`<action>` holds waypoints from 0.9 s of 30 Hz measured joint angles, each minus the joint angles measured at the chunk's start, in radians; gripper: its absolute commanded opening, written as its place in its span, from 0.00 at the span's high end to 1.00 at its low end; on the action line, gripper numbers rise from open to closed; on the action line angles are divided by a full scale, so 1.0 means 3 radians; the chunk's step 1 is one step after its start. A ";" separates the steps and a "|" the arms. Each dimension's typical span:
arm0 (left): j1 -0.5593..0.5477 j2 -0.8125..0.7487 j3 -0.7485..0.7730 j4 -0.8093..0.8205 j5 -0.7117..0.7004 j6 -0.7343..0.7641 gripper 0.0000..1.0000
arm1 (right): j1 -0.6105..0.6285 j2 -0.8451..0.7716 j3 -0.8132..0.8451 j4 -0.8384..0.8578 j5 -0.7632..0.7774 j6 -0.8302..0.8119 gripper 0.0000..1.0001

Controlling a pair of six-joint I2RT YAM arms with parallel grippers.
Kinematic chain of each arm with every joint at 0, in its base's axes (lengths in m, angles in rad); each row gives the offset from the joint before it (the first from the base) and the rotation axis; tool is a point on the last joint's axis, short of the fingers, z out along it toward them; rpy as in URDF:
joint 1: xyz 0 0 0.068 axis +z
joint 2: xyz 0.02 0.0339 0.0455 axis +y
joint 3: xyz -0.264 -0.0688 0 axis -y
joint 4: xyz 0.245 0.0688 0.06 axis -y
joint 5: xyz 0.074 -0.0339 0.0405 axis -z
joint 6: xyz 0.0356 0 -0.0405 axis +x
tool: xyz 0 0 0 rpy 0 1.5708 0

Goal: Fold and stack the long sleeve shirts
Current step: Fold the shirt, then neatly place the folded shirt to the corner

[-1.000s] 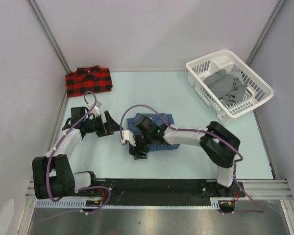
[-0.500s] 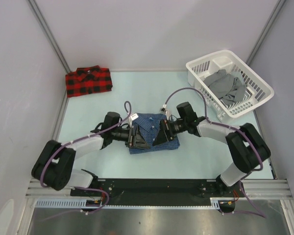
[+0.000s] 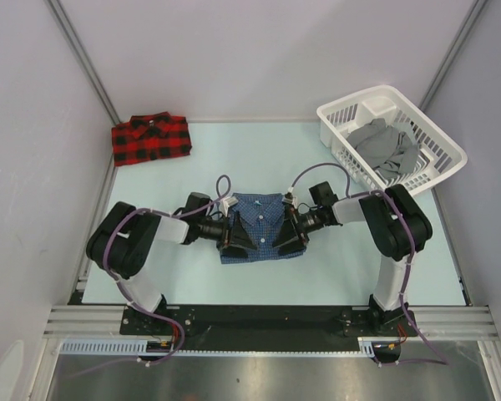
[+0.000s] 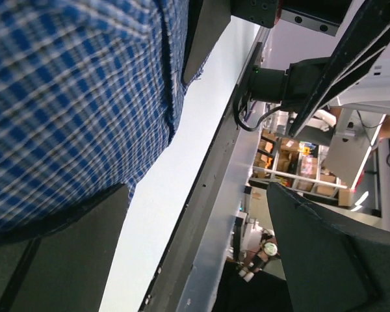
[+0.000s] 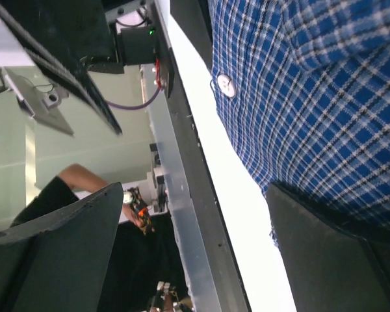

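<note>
The dark blue check shirt lies folded in the middle of the table, collar towards the back. My left gripper lies low at its left edge and my right gripper at its right edge, both open and pointing at each other. In the left wrist view one finger rests against the blue cloth. The right wrist view shows one finger against the cloth near a white button. Nothing sits between either pair of jaws. The red-and-black plaid shirt lies folded at the back left corner.
A white basket holding grey clothing stands at the back right. Walls close in the table on the left, back and right. A metal rail with the arm bases runs along the near edge.
The right arm came off the top of the blue shirt and its gripper opened. Both arms swung in to flank the shirt, then moved closer to its two sides.
</note>
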 measured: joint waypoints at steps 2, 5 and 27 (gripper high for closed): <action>0.0079 0.0010 0.0023 -0.0112 0.0053 0.0020 0.03 | -0.0042 0.0056 0.0065 -0.0216 -0.0092 -0.0240 0.00; 0.0174 -0.0008 0.0067 -0.0383 0.0084 0.0116 0.03 | -0.0146 0.0108 0.0169 -0.0623 -0.0158 -0.0571 0.00; 0.1680 -0.1692 0.0113 -0.1405 -0.0537 0.0201 0.00 | 0.1150 -0.0628 0.1397 -0.1508 0.1647 -0.1609 0.53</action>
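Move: The folded blue shirt lies under both of my low hands: its middle is about 5 cm ahead and 5 cm to the right of my left hand, and about 4 cm ahead and 5 cm to the left of my right. From the left hand, the red checked shirt sits some 31 cm ahead and 30 cm left. The white basket is roughly 28 cm ahead of the right hand and 33 cm to its right. I sweep my open, inward-pointing hands apart, low along the near part of the shirt. My left goes on off its left side, lifting about 8 cm, carrying outward and forward and turning some 35 degrees counter-clockwise. My right slides about 4 cm right, then rises and swings back left across the shirt, rolling and half closing its fingers. ##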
